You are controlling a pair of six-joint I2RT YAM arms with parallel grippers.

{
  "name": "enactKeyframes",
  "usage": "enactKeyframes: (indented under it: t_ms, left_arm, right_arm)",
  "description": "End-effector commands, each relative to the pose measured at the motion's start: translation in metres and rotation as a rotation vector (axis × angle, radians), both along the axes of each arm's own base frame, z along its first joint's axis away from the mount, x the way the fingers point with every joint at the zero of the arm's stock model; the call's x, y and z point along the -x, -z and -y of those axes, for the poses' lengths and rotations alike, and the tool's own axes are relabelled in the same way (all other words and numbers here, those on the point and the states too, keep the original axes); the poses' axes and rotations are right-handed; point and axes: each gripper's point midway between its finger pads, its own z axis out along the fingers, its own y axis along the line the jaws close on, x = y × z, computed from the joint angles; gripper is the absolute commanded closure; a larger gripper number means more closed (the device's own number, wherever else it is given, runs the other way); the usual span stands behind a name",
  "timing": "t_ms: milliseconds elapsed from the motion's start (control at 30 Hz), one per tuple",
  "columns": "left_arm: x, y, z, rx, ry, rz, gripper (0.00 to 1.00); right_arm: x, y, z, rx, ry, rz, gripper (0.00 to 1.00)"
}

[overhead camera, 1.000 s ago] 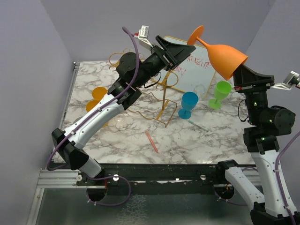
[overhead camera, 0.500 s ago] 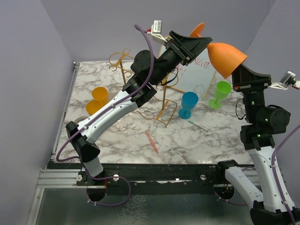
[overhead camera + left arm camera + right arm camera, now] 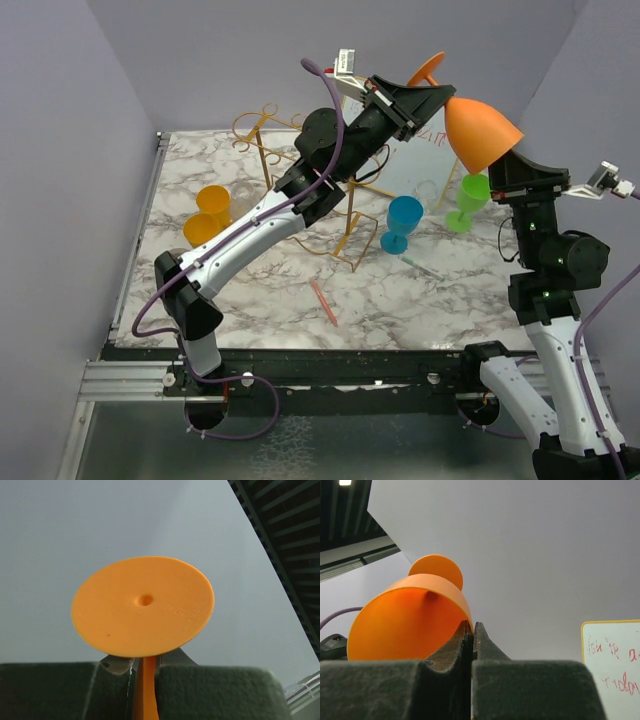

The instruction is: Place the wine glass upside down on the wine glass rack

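Observation:
An orange wine glass [image 3: 482,132] hangs high in the air over the back right of the table, lying nearly sideways with its foot toward the back left. My left gripper [image 3: 432,96] is shut on its stem [image 3: 145,685], just under the round foot [image 3: 142,605]. My right gripper [image 3: 497,172] is shut on the rim of the bowl [image 3: 405,622], one finger inside and one outside. The gold wire wine glass rack [image 3: 255,128] stands at the back of the table, below and left of the glass, partly hidden by my left arm.
A blue glass [image 3: 403,222] and a green glass [image 3: 473,198] stand upright at the right. Two orange glasses [image 3: 210,215] sit at the left. A framed whiteboard [image 3: 415,160] leans at the back. A pink stick [image 3: 324,300] lies on the marble.
My left gripper came in from the left, reached the stem and shut on it. The glass tipped slightly lower at the bowl; the right gripper kept its hold.

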Motion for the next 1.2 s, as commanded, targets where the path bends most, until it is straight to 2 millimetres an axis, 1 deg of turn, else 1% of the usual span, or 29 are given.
enactKeyframes:
  t_ms: [0, 100, 167, 200, 267, 400, 500, 567, 633, 733, 867, 967, 1033, 1067, 1133, 1167]
  left_arm:
    - [-0.001, -0.014, -0.009, -0.011, -0.069, 0.099, 1.00]
    - [0.005, -0.018, -0.016, -0.046, -0.089, 0.163, 1.00]
    - [0.005, -0.021, -0.026, -0.069, -0.113, 0.200, 1.00]
    - [0.009, -0.022, -0.030, -0.084, -0.106, 0.228, 1.00]
    - [0.011, -0.027, -0.047, -0.103, -0.097, 0.272, 1.00]
    - [0.012, -0.032, -0.087, -0.182, -0.104, 0.341, 1.00]
    - [0.014, -0.029, -0.114, -0.312, -0.173, 0.396, 1.00]
    - [0.017, -0.025, -0.130, -0.411, -0.235, 0.431, 1.00]
    - [0.018, -0.014, -0.146, -0.520, -0.303, 0.439, 1.00]
    - [0.017, 0.011, -0.165, -0.682, -0.370, 0.435, 1.00]
    - [0.011, 0.056, -0.191, -0.880, -0.454, 0.410, 1.00]
    - [0.011, 0.085, -0.211, -0.998, -0.512, 0.405, 1.00]
    - [0.013, 0.106, -0.218, -1.066, -0.510, 0.421, 1.00]
    - [0.016, 0.115, -0.219, -1.090, -0.496, 0.434, 1.00]
    - [0.023, 0.137, -0.212, -1.129, -0.424, 0.483, 1.00]
    - [0.029, 0.148, -0.205, -1.135, -0.365, 0.516, 1.00]
  right_arm:
    - [0.014, -0.001, -0.010, 0.089, -0.027, 0.012, 0.90]
    - [0.014, 0.002, -0.008, 0.114, -0.004, -0.018, 0.61]
    - [0.016, 0.006, -0.006, 0.133, 0.012, -0.035, 0.49]
    - [0.016, 0.007, -0.005, 0.142, 0.020, -0.043, 0.44]
    - [0.018, 0.013, -0.004, 0.162, 0.032, -0.059, 0.38]
    - [0.026, 0.026, -0.006, 0.198, 0.029, -0.042, 0.31]
    - [0.031, 0.032, -0.004, 0.214, 0.043, -0.033, 0.27]
    - [0.029, 0.035, -0.003, 0.229, 0.055, -0.051, 0.27]
    - [0.026, 0.038, -0.002, 0.250, 0.068, -0.076, 0.27]
    - [0.019, 0.041, 0.003, 0.269, 0.101, -0.117, 0.27]
    - [0.008, 0.046, 0.012, 0.301, 0.161, -0.177, 0.27]
    - [0.002, 0.050, 0.018, 0.324, 0.204, -0.207, 0.27]
    - [0.002, 0.048, 0.023, 0.337, 0.234, -0.206, 0.27]
    - [0.001, 0.053, 0.025, 0.344, 0.242, -0.231, 0.27]
    - [0.000, 0.055, 0.028, 0.350, 0.259, -0.240, 0.27]
    - [0.000, 0.055, 0.029, 0.351, 0.265, -0.242, 0.27]
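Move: Some 21 cm to the left of the left hand, about 11 cm ahead and 35 below, stands the wine glass rack; that hand already grips the orange wine glass by its stem. The blue glass stands about 8 cm ahead of the left hand, 4 left and 43 below, the yellow glasses some 40 cm left, 4 ahead and equally low. From the right hand, pinching the bowl's rim, the rack is roughly 14 cm ahead, 29 left and 29 below. Carrying the glass away from the right hand by its stem, the left hand sweeps about 20 cm left towards the rack, first roughly level, then dropping some 13 cm at the end, and rolls some 60 degrees, left side up, to bring the bowl mouth-down. The right fingers open and let go of the rim; that hand sinks about 5 cm and stays behind. ##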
